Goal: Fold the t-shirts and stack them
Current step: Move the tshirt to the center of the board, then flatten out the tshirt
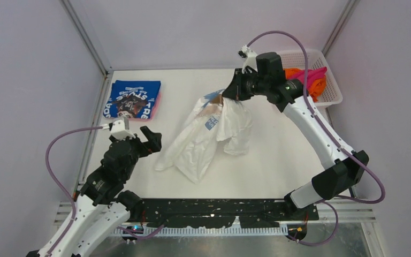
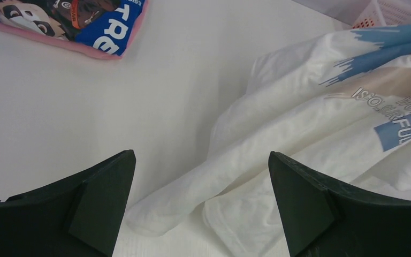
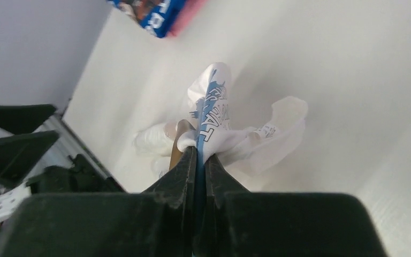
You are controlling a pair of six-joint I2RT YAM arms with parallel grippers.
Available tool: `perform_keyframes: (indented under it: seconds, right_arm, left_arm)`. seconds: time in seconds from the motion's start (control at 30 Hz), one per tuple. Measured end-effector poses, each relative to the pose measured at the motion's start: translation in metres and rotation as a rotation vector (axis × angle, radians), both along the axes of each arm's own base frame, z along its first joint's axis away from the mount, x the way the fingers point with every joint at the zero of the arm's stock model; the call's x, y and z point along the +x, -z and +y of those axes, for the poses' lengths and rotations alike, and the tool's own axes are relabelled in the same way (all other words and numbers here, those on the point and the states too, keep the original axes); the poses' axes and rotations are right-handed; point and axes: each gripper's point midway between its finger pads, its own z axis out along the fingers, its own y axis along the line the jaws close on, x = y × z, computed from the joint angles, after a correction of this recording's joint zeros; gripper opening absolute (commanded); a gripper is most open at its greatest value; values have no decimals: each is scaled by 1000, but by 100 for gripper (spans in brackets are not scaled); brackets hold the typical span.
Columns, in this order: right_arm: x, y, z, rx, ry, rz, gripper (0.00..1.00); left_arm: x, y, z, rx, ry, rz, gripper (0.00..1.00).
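A white t-shirt with blue and brown print lies crumpled mid-table, its upper end lifted. My right gripper is shut on that lifted end; in the right wrist view the gripper pinches the blue-printed cloth of the white t-shirt. My left gripper stands open, well above the table just left of the shirt's lower edge; the left wrist view has the white t-shirt ahead of the wide-apart fingers. A folded blue t-shirt lies on a pink one at the far left.
A white mesh basket at the far right corner holds orange and magenta shirts. Metal frame posts and grey walls bound the table. The folded blue t-shirt sits at the top left of the left wrist view.
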Motion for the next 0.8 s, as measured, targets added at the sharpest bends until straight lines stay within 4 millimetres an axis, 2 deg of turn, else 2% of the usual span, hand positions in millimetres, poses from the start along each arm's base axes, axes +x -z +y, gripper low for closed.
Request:
perform_keyframes:
  seconds: [0.03, 0.07, 0.13, 0.17, 0.2, 0.27, 0.33, 0.4, 0.47, 0.53, 0.6, 0.73, 0.8]
  right_arm:
    - [5, 21, -6, -43, 46, 33, 27]
    - [10, 37, -11, -76, 80, 57, 34]
    - [27, 75, -23, -169, 173, 106, 67]
    - [37, 91, -28, -210, 215, 123, 76]
    - [48, 106, -32, -245, 256, 139, 91]
    - [71, 141, -45, -354, 343, 167, 98]
    - [85, 174, -64, -469, 434, 194, 96]
    - [86, 191, -83, -552, 506, 210, 95]
    - [83, 192, -102, -603, 571, 199, 95]
    - [76, 181, -120, -604, 639, 168, 96]
    - [62, 163, -139, -568, 703, 130, 95]
    - [24, 126, -175, -437, 831, 43, 95]
    - [4, 121, -190, -369, 884, 13, 96]
  left_arm:
    - [1, 3, -1, 7, -1, 11, 100]
    - [3, 7, -2, 18, -2, 29, 100]
    - [7, 16, -5, 37, -2, 66, 100]
    - [9, 22, -6, 45, -4, 89, 100]
    - [10, 27, -7, 52, -5, 109, 100]
    - [11, 38, -10, 65, -5, 155, 100]
    - [11, 45, -16, 56, 16, 187, 100]
    - [9, 52, -26, 43, 62, 216, 100]
    - [5, 61, -41, 15, 135, 243, 100]
    - [-2, 72, -58, -9, 214, 277, 100]
    - [-13, 83, -76, -6, 301, 314, 100]
    - [-55, 102, -126, 61, 542, 384, 97]
    - [-74, 113, -143, 107, 630, 417, 94]
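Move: My right hand holds the white t-shirt by its far end. The shirt's middle hangs about 9 cm back, 6 cm left and 22 cm below that hand; the basket is some 14 cm ahead and 36 cm right of it. From my empty left hand the shirt's middle is about 5 cm ahead, 20 cm right and 15 cm down, and the blue folded stack roughly 17 cm ahead and 12 cm left. With my right hand I swing down about 19 cm, going forward and to the right, and open the fingers to let go of the t-shirt over the board; then I back off up and farther right, having turned some 50 degrees clockwise. My left hand, wide open, sinks first, then sweeps right and back towards the shirt's near corner, tipping down and turning clockwise. ##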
